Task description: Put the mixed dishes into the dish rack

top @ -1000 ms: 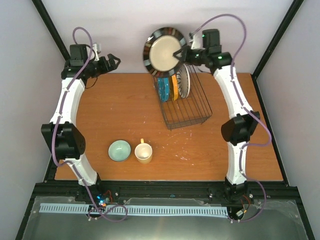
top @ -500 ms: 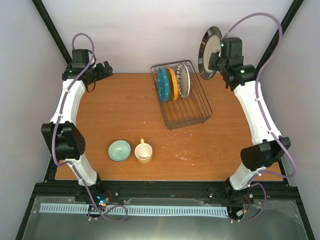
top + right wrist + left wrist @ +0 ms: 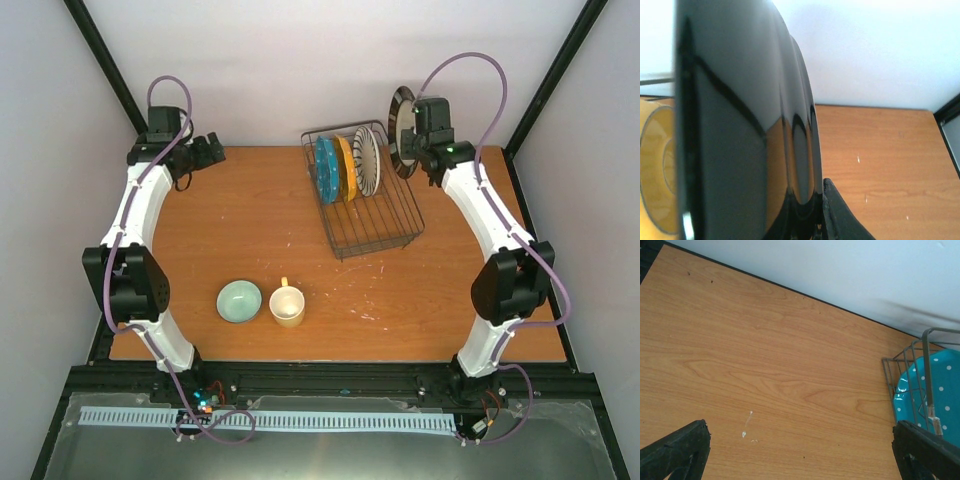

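Observation:
The dark wire dish rack (image 3: 378, 228) stands at the back centre with three plates on edge in it: teal dotted (image 3: 326, 170), yellow-orange (image 3: 346, 167) and white with black stripes (image 3: 367, 163). My right gripper (image 3: 413, 135) is shut on the dark-rimmed plate (image 3: 401, 118), holding it on edge in the air just right of the striped plate, over the rack's back right corner. In the right wrist view the glossy dark plate (image 3: 740, 125) fills the left half, with one finger (image 3: 840, 215) pressed against it. My left gripper (image 3: 212, 148) is open over bare table at the back left.
A mint-green bowl (image 3: 239, 301) and a cream-yellow mug (image 3: 287, 305) sit side by side on the wooden table (image 3: 250, 220) near the front. The left wrist view shows the rack's corner wire (image 3: 926, 365) and the teal plate (image 3: 935, 390) at its right edge. White walls enclose the table.
The right arm swung the plate from over the rack's back out to the right, turned it on edge, then lowered it towards the rack's back right corner. The left gripper barely shifted.

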Controlling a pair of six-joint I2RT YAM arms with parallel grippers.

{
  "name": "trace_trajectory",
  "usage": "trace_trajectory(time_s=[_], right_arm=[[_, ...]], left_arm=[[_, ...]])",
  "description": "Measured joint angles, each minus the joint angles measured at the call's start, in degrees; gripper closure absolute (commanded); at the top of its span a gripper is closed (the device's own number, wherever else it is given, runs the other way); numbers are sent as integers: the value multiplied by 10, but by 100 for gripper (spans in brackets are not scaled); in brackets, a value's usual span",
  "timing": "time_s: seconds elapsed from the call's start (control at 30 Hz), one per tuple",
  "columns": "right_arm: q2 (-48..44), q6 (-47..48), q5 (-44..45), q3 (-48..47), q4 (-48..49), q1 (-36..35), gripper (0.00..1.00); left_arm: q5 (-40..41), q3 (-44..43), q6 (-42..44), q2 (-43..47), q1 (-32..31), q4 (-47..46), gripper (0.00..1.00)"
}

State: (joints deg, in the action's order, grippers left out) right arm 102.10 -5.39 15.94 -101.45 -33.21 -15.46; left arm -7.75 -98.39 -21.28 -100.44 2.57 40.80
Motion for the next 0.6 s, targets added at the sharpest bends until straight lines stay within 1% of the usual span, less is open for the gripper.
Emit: trace_trajectory(time_s=[0.13,0.33,0.6], right_arm=[[19,38,-3,-7,40,0,97],[66,103,-2,-30,69,0,97],[117,124,-13,-49,73,0,97]], left_arm=[[7,8,0,2,0,1,0],[11,14,0,4,0,2,0],[12,14,1,4,0,7,0]])
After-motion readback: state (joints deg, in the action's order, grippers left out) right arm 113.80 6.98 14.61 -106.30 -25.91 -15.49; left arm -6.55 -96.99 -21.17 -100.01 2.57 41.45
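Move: The right gripper holds the dark-rimmed plate on edge; the free slot for this plate, just right of the striped plate in the dish rack, lies about 6 cm ahead, 9 cm left and 17 cm below the hand. The striped plate stands some 7 cm ahead and 14 cm left, the orange plate about 6 cm ahead and 21 cm left. From the left hand that slot is roughly 8 cm ahead, 58 cm right and 13 cm below. Keep the dark-rimmed plate pinched in the right gripper and carry it forward about 5 cm, nearly level at first, then sinking some 4 to 5 cm, while easing slightly left towards the free slot beside the striped plate. On the way, turn the wrist about 10 degrees so that its left side dips, with a little counter-clockwise turn. ##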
